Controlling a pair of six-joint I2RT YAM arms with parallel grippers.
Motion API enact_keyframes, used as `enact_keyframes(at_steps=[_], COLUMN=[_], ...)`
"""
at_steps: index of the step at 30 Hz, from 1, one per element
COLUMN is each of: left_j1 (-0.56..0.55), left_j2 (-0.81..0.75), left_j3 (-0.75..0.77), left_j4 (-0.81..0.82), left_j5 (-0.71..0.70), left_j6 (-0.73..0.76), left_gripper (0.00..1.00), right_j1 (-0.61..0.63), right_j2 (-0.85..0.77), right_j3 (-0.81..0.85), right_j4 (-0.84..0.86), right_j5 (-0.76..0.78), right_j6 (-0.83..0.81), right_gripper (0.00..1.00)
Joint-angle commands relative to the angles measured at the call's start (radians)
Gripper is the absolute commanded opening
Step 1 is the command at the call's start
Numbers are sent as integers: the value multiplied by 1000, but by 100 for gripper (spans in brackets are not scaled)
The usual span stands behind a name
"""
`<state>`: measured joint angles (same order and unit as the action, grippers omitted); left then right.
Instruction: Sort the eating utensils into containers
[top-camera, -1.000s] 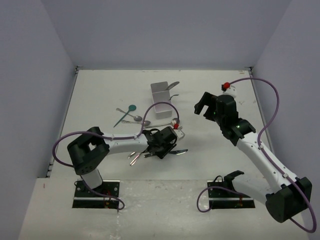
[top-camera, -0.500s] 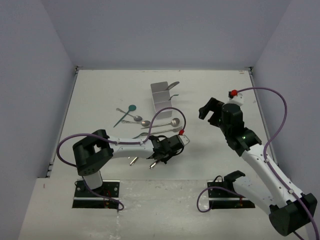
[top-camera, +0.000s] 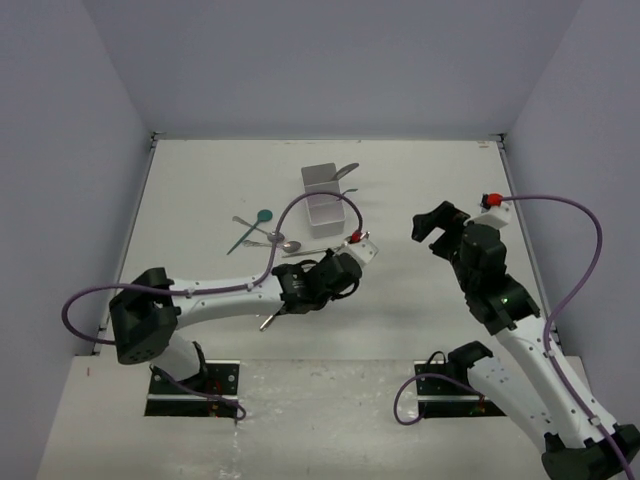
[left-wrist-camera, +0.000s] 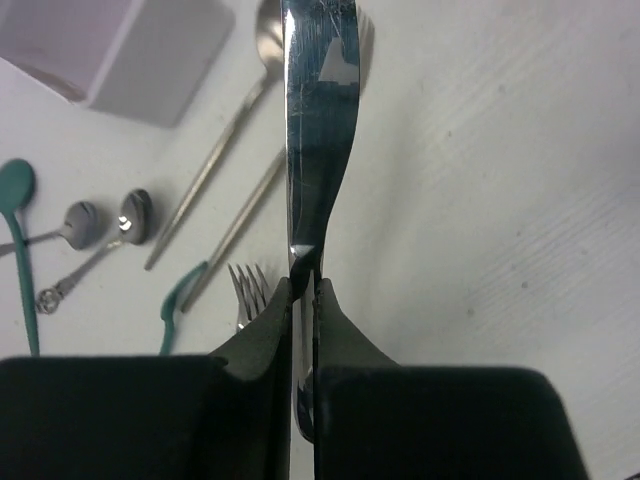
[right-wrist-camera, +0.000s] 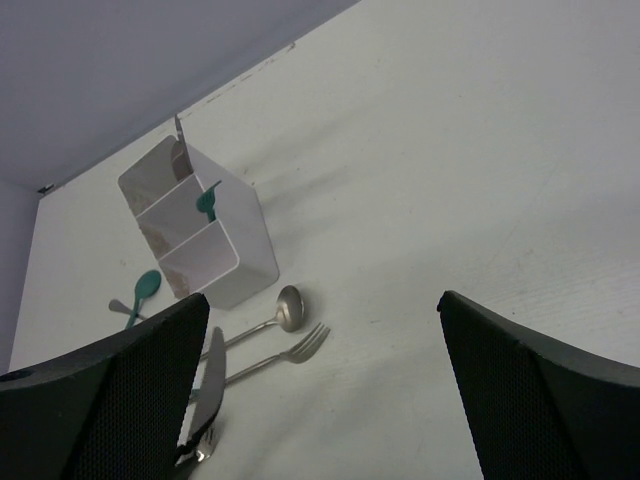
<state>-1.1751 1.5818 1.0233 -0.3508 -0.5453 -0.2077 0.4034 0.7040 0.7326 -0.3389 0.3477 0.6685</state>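
My left gripper (left-wrist-camera: 303, 287) is shut on a silver knife (left-wrist-camera: 315, 120), held by one end with the blade sticking out ahead, clear of the table. From above, the left gripper (top-camera: 345, 262) is just short of the white three-compartment container (top-camera: 328, 196). That container (right-wrist-camera: 195, 230) has a teal utensil (right-wrist-camera: 207, 200) in its middle cell and a silver one (right-wrist-camera: 180, 140) in the far cell. A silver spoon (right-wrist-camera: 288, 305) and a fork (right-wrist-camera: 300, 345) lie in front of it. My right gripper (top-camera: 435, 220) hangs open and empty off to the right.
Left of the container lie a teal spoon (top-camera: 262, 216) and two small silver spoons (top-camera: 280, 240). Under my left wrist are a fork (left-wrist-camera: 250, 285) and a teal handle (left-wrist-camera: 180, 295). More silver handles (top-camera: 268, 320) rest near the left arm. Grey walls surround the table.
My left gripper closed on the knife and carried it up off the pile, toward the container. The right arm drew back to the right and nearer its base, still open.
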Motion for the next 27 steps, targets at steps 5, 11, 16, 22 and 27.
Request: enact_keyframes(at_steps=[5, 11, 16, 22, 27], left_j1=[170, 367, 460, 523, 557], left_j2=[-150, -128, 26, 205, 338], left_j3=[0, 81, 181, 293, 380], left_j4=[505, 789, 920, 1047, 1093], left_j5=[-38, 272, 381, 423, 410], left_j6=[288, 493, 556, 574, 554], left_gripper=[0, 0, 0, 0, 0], right_j1=[-12, -15, -25, -46, -74], right_j2=[0, 34, 66, 115, 150], right_j3=[5, 17, 27, 28, 24], right_j4=[29, 54, 63, 90, 115], right_j5=[60, 42, 42, 1, -29], right_j6=[14, 2, -3, -3, -12], right_gripper=[99, 99, 99, 99, 99])
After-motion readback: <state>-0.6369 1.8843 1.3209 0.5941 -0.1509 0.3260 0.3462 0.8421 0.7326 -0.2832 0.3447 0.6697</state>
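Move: The knife already in the left fingers is bound for the far compartment of the container, about 26 cm ahead of the left hand, 6 cm to its left and 4 cm lower. A standing knife in that compartment is some 27 cm ahead and 3 cm left, level with the hand. On the table 9 cm below lie the big spoon, 11 cm ahead and 6 cm left, and the silver fork, 7 cm ahead and 5 cm left. From the right hand the far compartment is about 20 cm ahead, 20 cm left and 20 cm below. The knife, still pinched blade up in the left fingers, is swept forward about 28 cm over the silver fork and big spoon towards the far compartment, first rising some 20 cm, then sinking 4 cm. The wrist tips up roughly 45 degrees until the fingers point nearly level and the handle hangs down. The open right hand eases slightly forward and down. ##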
